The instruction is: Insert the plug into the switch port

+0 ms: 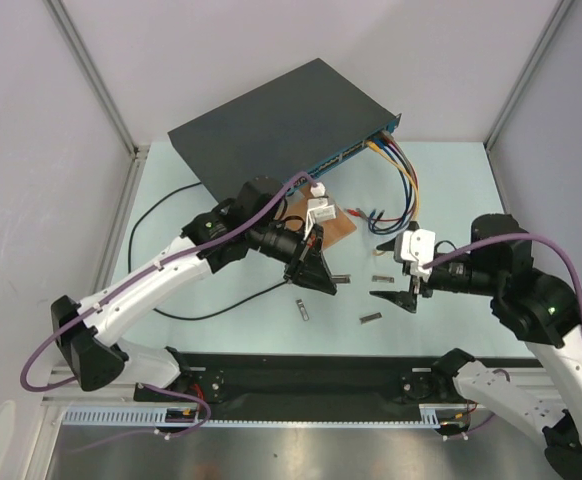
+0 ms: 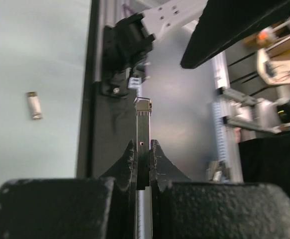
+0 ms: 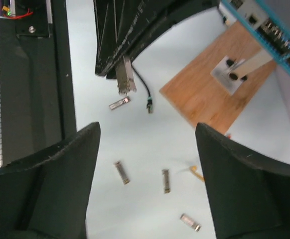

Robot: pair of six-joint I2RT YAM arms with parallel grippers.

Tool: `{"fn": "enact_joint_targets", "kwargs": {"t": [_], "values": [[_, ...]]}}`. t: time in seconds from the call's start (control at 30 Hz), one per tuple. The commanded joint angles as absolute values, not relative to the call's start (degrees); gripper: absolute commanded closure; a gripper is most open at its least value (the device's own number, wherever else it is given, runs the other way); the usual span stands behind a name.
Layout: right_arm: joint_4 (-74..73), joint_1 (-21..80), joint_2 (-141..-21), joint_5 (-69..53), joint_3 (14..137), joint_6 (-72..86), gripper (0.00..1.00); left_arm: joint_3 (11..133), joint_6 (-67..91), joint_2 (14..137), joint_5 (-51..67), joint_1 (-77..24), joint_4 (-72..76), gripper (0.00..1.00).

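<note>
My left gripper (image 2: 143,144) is shut on a small silver metal stick (image 2: 143,119), which juts out beyond the fingertips. In the top view that gripper (image 1: 326,280) hangs over the middle of the table, and the right wrist view shows the held stick (image 3: 126,77). The plug (image 3: 149,103), on its thin black cable (image 1: 233,308), lies on the table just beyond that stick, with no gripper on it. The switch (image 1: 271,125) stands at the back, its blue port face (image 3: 269,35) towards the arms. My right gripper (image 1: 391,272) is open and holds nothing.
Loose silver sticks (image 3: 121,172) (image 3: 166,180) (image 3: 190,222) lie below my right gripper, and another (image 2: 34,105) lies below my left one. A wooden board (image 1: 336,225) sits before the switch. Yellow, blue and red cables (image 1: 401,170) hang from the ports.
</note>
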State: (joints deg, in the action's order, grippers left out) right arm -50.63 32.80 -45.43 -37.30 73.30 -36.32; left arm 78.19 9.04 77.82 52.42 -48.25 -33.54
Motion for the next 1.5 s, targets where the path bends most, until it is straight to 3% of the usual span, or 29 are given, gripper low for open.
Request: {"fn": "enact_joint_targets", "kwargs": {"t": [0.0, 0.33, 0.7, 1.07, 1.27, 1.37, 1.47], "values": [[-47.1, 37.4, -46.2, -30.0, 73.2, -40.9, 0.20, 75.1, 23.2, 77.3, 61.0, -46.1, -24.1, 1.00], [-46.9, 51.9, -50.3, -18.5, 73.0, -48.3, 0.34, 71.0, 32.8, 78.5, 64.9, -44.5, -16.9, 1.00], [-46.7, 55.7, -52.5, -14.4, 73.2, -50.3, 0.57, 67.2, 37.2, 78.3, 64.7, -43.6, -13.8, 1.00], [-48.8, 58.2, -53.3, -13.9, 73.0, -50.2, 0.56, 66.6, 39.2, 78.6, 65.1, -42.7, -12.0, 1.00], [-47.9, 59.0, -54.4, -11.0, 73.0, -49.6, 0.63, 66.4, 39.1, 78.4, 65.0, -42.8, -12.0, 1.00], [-47.5, 59.1, -54.7, -10.5, 73.2, -49.6, 0.69, 66.4, 39.3, 78.5, 64.9, -42.8, -11.7, 1.00], [-47.7, 59.3, -54.8, -10.4, 73.2, -49.6, 0.83, 66.7, 39.5, 78.4, 64.9, -42.8, -11.7, 1.00]]}}
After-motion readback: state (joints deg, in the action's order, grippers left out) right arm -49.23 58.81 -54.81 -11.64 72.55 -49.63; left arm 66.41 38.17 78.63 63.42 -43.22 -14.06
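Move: The plug sticks out of the left hand's closed fingers, its middle about 2 cm to the right of that hand, 1 cm back and 1 cm lower. From the open right hand it lies some 7 cm to the left, level fore and aft, and 4 cm lower. On the table about 30 cm below the right hand, one loose module lies about 6 cm ahead and 5 cm right, another 4 cm back and 2 cm right. The right fingers close around the free end of the plug while the left hand keeps its pinch on the other end. To get there the right hand travels about 5 cm left and 4 cm down, quick at first and then creeping, its fingers tipping further down and narrowing all the way. The left hand rolls some 25 degrees about its own pointing direction and sinks about 1 cm. ##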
